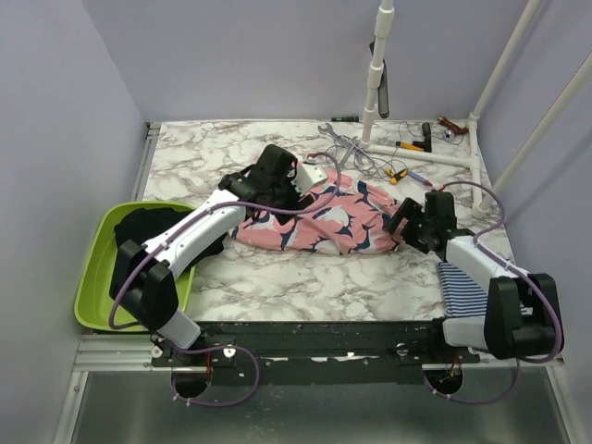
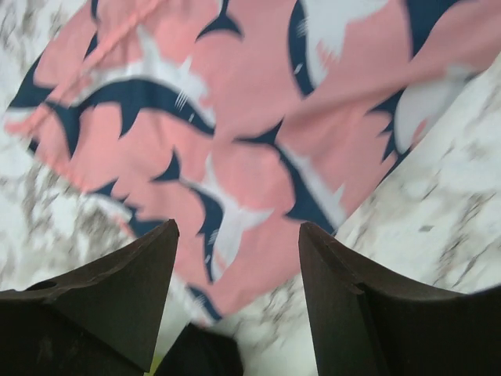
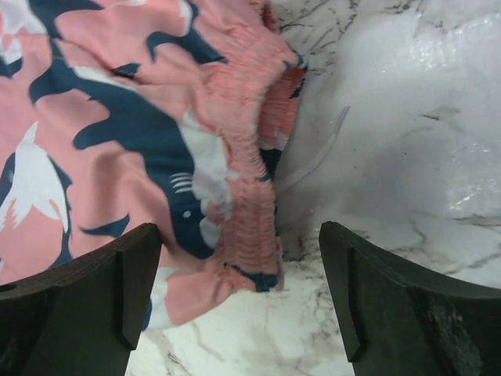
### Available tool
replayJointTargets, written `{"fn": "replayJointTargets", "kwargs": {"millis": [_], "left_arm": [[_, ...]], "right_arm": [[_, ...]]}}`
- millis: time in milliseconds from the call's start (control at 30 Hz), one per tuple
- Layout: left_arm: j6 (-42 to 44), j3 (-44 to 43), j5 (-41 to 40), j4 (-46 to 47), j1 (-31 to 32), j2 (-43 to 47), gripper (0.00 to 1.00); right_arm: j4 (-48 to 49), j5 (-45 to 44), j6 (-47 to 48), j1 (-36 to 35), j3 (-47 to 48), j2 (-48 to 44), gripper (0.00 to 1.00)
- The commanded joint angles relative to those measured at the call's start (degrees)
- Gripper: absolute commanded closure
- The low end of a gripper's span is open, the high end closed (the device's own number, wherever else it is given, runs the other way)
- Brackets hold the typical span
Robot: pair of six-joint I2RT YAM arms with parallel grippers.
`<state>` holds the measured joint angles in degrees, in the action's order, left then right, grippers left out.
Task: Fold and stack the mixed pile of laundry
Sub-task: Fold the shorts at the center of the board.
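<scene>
The pink garment with dark shark print lies spread out mid-table. My left gripper hovers over its far left edge, open, with only the printed cloth and marble below the fingers. My right gripper stands open at the garment's right end, where the gathered elastic waistband lies between and just beyond the fingers, which hold nothing. The black garment lies bunched in the basin, partly under the left arm. The navy-and-white striped garment lies at the near right, half hidden by the right arm.
A lime green basin sits at the table's left edge. Pliers, a wrench and tangled cables lie at the back right around a white pipe frame. Walls close in the left, back and right.
</scene>
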<state>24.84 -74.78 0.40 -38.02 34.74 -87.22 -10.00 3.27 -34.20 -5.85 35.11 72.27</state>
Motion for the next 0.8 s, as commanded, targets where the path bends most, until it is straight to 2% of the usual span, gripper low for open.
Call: {"fn": "replayJointTargets", "kwargs": {"millis": [0,133,200,400,567,667,767], "left_arm": [[-14.7,-2.5,14.9,7.5,1.8,-9.3,0.36],[-17.6,-3.8,13.1,10.7,3.8,-15.4,0.36],[-19.4,-4.3,13.7,11.0,3.8,-17.8,0.36],[-20.7,-3.7,13.9,11.8,3.8,-21.1,0.37],[-19.0,-1.7,16.7,10.2,3.1,-14.2,0.36],[-23.1,1.2,18.1,11.3,-1.9,-7.6,0.33],[-31.7,8.1,14.4,18.1,-10.1,-2.3,0.29]], "right_arm": [[11.8,9.4,-5.1,1.7,-2.3,6.1,0.14],[15.6,14.0,-6.4,1.9,-3.9,11.0,0.23],[17.8,16.0,-7.1,2.1,-4.2,13.1,0.32],[18.1,17.8,-4.9,2.9,-1.8,16.8,0.7],[11.2,14.2,0.5,3.3,1.8,13.6,0.99],[5.9,10.9,4.1,3.6,3.8,10.4,0.99],[2.4,7.7,6.5,4.0,4.6,6.2,0.99]]}}
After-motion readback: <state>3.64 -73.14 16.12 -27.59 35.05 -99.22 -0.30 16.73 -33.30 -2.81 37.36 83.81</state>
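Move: The shorts' waistband corner lies just off the open right fingers, about 2 cm ahead, 3 cm left and 4 cm below; it is roughly 23 cm to the right of the left hand, level with it and 14 cm lower. From the right hand, the yellow tool sits about 14 cm ahead and the striped shirt some 15 cm right and 13 cm back. The shorts' middle is about 3 cm ahead, 5 cm right and 14 cm below the left hand. Ease the right gripper down, left and a little forward, some 3 cm each way, rolling its left side up about 15 degrees, and close the wide-open fingers to pinch the shorts' waistband corner; then lift about 2 cm. Meanwhile swing the open left gripper about 9 cm right and 11 cm down over the shorts, tipping it down 20 degrees, then back up 4 cm. ##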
